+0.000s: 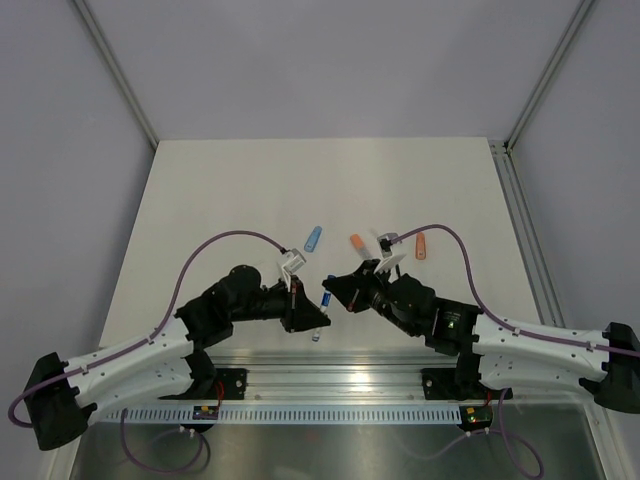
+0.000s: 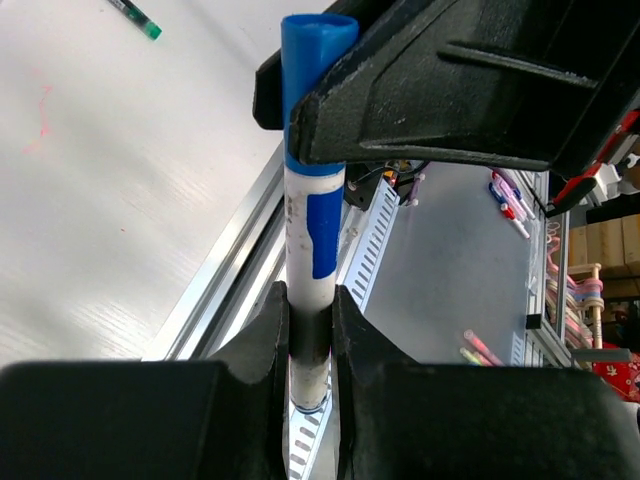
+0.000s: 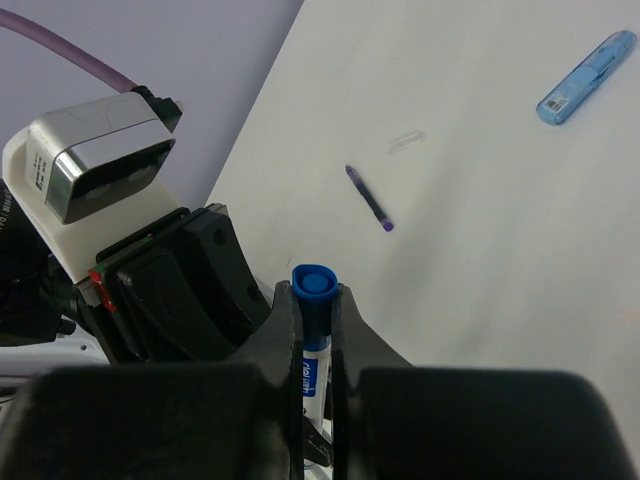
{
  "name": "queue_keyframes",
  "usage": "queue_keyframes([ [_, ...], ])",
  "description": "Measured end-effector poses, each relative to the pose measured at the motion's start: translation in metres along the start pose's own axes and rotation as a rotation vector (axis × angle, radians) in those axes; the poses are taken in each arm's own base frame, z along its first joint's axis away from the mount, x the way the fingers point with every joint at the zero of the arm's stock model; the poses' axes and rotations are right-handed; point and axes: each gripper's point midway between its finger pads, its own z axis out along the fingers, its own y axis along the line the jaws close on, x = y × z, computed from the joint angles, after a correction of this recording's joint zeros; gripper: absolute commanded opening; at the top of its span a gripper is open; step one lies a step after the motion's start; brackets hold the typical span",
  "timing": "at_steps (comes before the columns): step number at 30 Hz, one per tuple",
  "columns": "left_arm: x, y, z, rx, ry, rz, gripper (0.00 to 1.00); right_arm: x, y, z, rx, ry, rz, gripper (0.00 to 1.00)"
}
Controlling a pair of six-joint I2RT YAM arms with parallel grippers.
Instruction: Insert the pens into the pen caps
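A white pen (image 2: 308, 230) with a blue label stands upright between the fingers of my left gripper (image 2: 310, 330), which is shut on its lower barrel. A blue pen cap (image 3: 314, 290) sits on the pen's upper end. My right gripper (image 3: 315, 300) is shut on that cap, its dark fingers (image 2: 470, 90) pressing on either side. In the top view the two grippers meet near the table's front edge, with the pen (image 1: 322, 312) between them. A light blue highlighter (image 1: 313, 238) and two orange ones lie on the table behind.
A thin dark pen with a purple tip (image 3: 368, 197) and a clear cap (image 3: 405, 141) lie on the white table (image 1: 220, 210). A green-tipped pen (image 2: 135, 17) lies further off. The aluminium rail (image 1: 330, 370) runs along the near edge.
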Motion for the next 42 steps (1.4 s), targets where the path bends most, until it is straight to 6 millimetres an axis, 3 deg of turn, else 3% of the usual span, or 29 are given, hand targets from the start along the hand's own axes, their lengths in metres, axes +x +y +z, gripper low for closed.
queue_keyframes([
  [5, -0.009, -0.003, 0.002, -0.009, 0.013, 0.013, 0.0, -0.009, 0.001, -0.002, 0.003, -0.055, 0.023, 0.0],
  [11, -0.003, 0.01, 0.007, -0.043, 0.049, -0.022, 0.02, -0.003, -0.013, 0.007, 0.072, -0.064, 0.025, 0.0],
  [16, -0.007, 0.009, 0.01, -0.027, 0.025, -0.032, 0.25, -0.011, -0.018, 0.009, 0.107, -0.06, 0.028, 0.0],
  [22, -0.017, 0.019, 0.003, -0.046, -0.09, -0.029, 0.52, -0.023, -0.034, 0.038, 0.143, 0.005, 0.044, 0.0],
  [23, -0.016, 0.022, -0.001, -0.055, -0.103, -0.027, 0.67, -0.023, -0.039, 0.044, 0.154, 0.021, 0.049, 0.0],
  [26, -0.013, 0.022, -0.01, -0.064, -0.127, -0.016, 0.92, -0.025, -0.06, 0.059, 0.199, 0.045, 0.047, 0.0],
  [28, -0.015, 0.02, -0.016, -0.069, -0.145, -0.008, 0.98, -0.027, -0.076, 0.066, 0.237, 0.053, 0.038, 0.0],
  [33, -0.012, 0.03, -0.032, -0.154, -0.166, -0.021, 0.99, -0.035, -0.111, 0.088, 0.303, 0.081, 0.015, 0.0],
  [37, -0.009, 0.039, -0.051, -0.242, -0.182, -0.032, 0.99, -0.035, -0.157, 0.111, 0.381, 0.134, -0.008, 0.0],
  [42, -0.032, 0.027, -0.079, -0.28, -0.291, 0.01, 0.99, -0.024, -0.21, 0.142, 0.478, 0.24, -0.057, 0.0],
])
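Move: The blue-capped pen is shared by both hands: its middle lies about 5 cm back, 1 cm left and 4 cm below the right hand, which pinches its cap, and roughly 1 cm ahead of and above the left hand, level sideways. From the right hand, the bare table spot lies some 18 cm ahead, 3 cm right, 20 below; the light-blue pen 23 ahead, 5 left; the near orange-capped pen 20 ahead, 9 right, both also 20 below. The blue-capped pen stays between both grippers as they drift slightly forward together; then the left fingers open wide, release its barrel and back off about 8 cm to the left, turning counter-clockwise. The right hand keeps its pinch on the cap and carries the pen forward some 20 cm and down about 15, tilting the fingers downward, to between the light-blue and orange-capped pens. ##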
